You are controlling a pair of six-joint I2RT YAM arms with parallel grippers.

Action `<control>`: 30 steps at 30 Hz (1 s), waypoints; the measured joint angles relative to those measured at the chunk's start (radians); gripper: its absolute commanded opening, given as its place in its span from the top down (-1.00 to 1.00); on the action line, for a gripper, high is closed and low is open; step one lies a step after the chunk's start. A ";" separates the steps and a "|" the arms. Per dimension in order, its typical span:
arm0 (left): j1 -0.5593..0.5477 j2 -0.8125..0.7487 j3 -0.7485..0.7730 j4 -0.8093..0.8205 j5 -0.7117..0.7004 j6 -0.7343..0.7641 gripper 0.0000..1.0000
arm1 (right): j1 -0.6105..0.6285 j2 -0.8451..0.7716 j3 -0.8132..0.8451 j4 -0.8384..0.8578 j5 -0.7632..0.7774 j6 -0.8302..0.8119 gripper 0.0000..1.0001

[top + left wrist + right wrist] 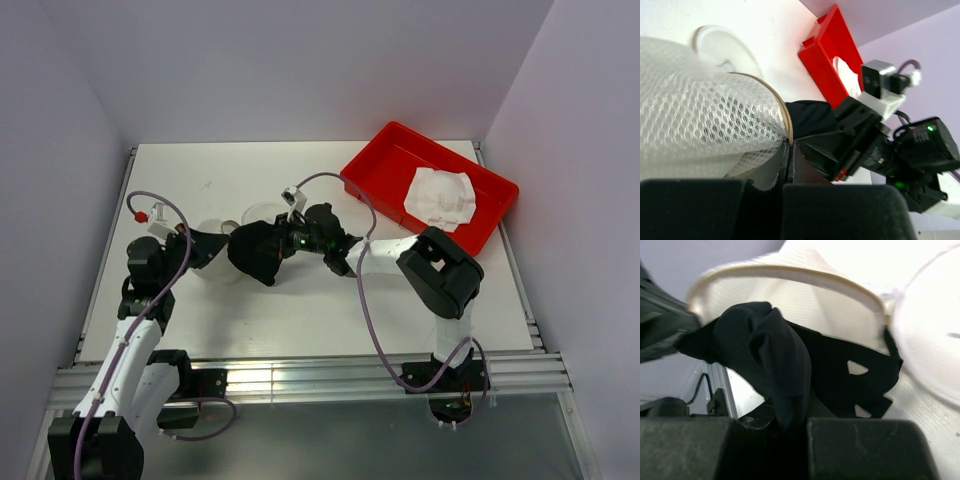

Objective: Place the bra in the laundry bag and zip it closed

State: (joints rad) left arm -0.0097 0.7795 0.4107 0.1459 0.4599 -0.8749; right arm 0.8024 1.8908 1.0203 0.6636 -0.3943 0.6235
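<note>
The laundry bag (218, 270), a whitish mesh cylinder, lies left of centre with its tan-edged mouth (790, 276) facing right. My left gripper (205, 250) is shut on that rim (788, 131). The bag's round end flap (262, 212) lies open behind it. My right gripper (292, 243) is shut on the bra, a black cloth (775, 355) with strap-like cut-outs, and holds it right at the bag's mouth. The cloth (258, 252) hangs partly over the opening. A white cloth lies in the red tray at the back right, away from both grippers.
The red plastic tray (385, 160) stands tilted at the table's back right corner. Purple cables loop over both arms. The right arm's elbow (440, 272) sits between the tray and the near edge. Walls close in on the left, right and back.
</note>
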 measured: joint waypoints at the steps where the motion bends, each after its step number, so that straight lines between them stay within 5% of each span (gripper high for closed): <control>1: 0.000 -0.008 0.001 0.000 0.007 0.002 1.00 | 0.000 0.000 0.000 -0.007 0.000 -0.006 1.00; 17: -0.002 0.140 0.176 -0.175 0.146 0.157 1.00 | -0.045 -0.040 0.095 -0.225 0.076 -0.206 1.00; 30: -0.136 0.267 0.267 -0.128 0.244 0.179 0.99 | 0.008 -0.024 0.038 0.004 -0.259 -0.116 1.00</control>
State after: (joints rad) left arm -0.1455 1.0470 0.6777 0.0177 0.7036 -0.6964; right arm 0.8104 1.8671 1.0584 0.6678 -0.6533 0.5076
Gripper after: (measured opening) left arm 0.012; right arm 0.122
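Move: The right fingers, pointing left, still hold the bunched bra; the bag's open mouth lies about 10 cm to their left, 2 cm farther out and roughly level in height. The bag's body hangs some 16 cm left of the right hand, 2 cm nearer and 8 cm lower; the clear disc is on the table 9 cm ahead, 4 cm left and 13 cm below. From the left hand, which grips the zip rim, the bra is about 7 cm to the right, neither farther nor nearer, and 4 cm lower. Keeping its pinch on the zip rim, the left hand draws the bag's mouth rightward around the bra, creeping at first and then quickly, about 7 cm in all, while turning some 25 degrees clockwise. The right hand, still gripping the bra, dips slightly and swings forward some 4 cm, then sweeps back towards the robot by about 8 cm, rising and turning counter-clockwise at the left hand's side. ##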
